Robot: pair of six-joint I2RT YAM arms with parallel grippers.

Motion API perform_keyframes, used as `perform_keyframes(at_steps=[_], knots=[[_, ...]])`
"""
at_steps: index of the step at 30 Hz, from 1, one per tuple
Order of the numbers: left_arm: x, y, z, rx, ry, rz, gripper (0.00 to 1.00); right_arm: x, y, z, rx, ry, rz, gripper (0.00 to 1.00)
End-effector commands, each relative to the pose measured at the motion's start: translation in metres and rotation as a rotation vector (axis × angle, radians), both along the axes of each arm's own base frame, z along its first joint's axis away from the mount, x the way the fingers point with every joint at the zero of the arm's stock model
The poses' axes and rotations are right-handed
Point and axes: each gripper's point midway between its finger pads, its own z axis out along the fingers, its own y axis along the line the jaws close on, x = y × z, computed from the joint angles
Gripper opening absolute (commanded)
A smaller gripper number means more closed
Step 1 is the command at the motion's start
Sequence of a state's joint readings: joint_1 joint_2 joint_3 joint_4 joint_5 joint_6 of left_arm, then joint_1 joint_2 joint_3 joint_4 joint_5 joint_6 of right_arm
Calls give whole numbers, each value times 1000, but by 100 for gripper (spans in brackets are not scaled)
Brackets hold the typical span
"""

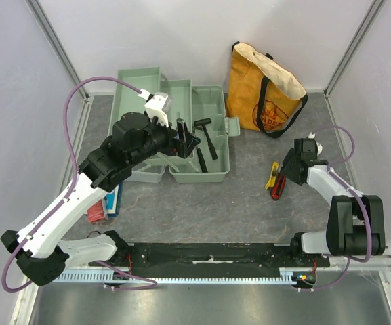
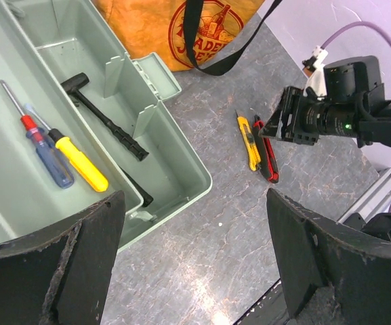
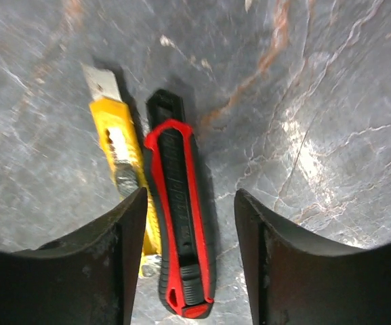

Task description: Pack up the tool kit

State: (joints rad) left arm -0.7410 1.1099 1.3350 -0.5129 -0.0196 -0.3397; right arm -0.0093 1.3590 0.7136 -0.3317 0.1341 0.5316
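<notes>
The sage-green toolbox [image 1: 212, 172] stands open at the table's back left, with a black hammer [image 1: 209, 137] in its tub. In the left wrist view a yellow-handled [image 2: 80, 162] and a red-and-blue screwdriver [image 2: 43, 145] lie in its tray. My left gripper [image 1: 185, 141] hovers over the box, open and empty. A red-and-black utility knife [image 3: 181, 217] and a yellow one [image 3: 117, 152] lie side by side on the table. My right gripper [image 3: 190, 264] is open, its jaws straddling the red knife, not closed on it.
A mustard-yellow tote bag [image 1: 263, 88] stands to the right of the box at the back. Red and blue packets [image 1: 106, 205] lie by the left arm. White walls enclose the grey table [image 1: 215, 210] on three sides.
</notes>
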Motion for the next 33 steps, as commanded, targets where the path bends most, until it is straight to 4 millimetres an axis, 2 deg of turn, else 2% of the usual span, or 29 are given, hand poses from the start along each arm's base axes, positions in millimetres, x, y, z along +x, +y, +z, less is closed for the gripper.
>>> perform_keyframes(at_steps=[1, 4, 8, 10, 16, 23, 25, 29, 31, 33], knots=[[2, -1, 22, -36, -72, -16, 90, -12, 9, -21, 37, 61, 29, 57], [-2, -6, 20, -45, -58, -45, 90, -12, 9, -29, 35, 82, 32, 40], [-6, -13, 15, -56, -33, -83, 90, -18, 6, -41, 21, 125, 25, 36], [-8, -14, 16, -59, -30, -93, 89, -20, 6, -46, 21, 141, 30, 37], [-9, -13, 24, -67, -50, -99, 90, -24, 10, -55, -23, 179, 55, 50], [-10, -9, 27, -69, -61, -84, 90, -24, 14, -58, -59, 207, 66, 53], [-10, -7, 28, -70, -64, -77, 90, -24, 16, -59, -61, 213, 67, 48], [-10, -6, 29, -68, -66, -69, 89, -22, 15, -56, -77, 199, 58, 23], [-10, -5, 30, -69, -67, -68, 90, -18, 13, -45, -88, 163, 44, 12], [-10, -5, 31, -70, -68, -68, 90, -14, 11, -31, -99, 129, 33, 7]])
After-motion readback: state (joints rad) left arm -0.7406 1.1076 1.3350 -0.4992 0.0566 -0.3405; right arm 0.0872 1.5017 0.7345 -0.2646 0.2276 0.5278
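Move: The red knife's middle lies about 3 cm below the right hand, some 2 cm back and 1 cm to its left, its far half under the still-parted fingers. The yellow cutter lies almost against it, some 4 cm left of the hand and level with it. The tool box's right tray is about 20 cm ahead and 34 cm left. From the idle left hand the red knife is roughly 40 cm right, 3 cm ahead and 34 cm down. Down about 2.5 cm and at first slightly back, the right hand sinks over the red knife while its fingers close. It then works forward about 2 cm and a little left, close to the table, easing the fingers part-way open and shutting them again, so that they pinch the knife by its sides, with the left finger between it and the yellow cutter. ##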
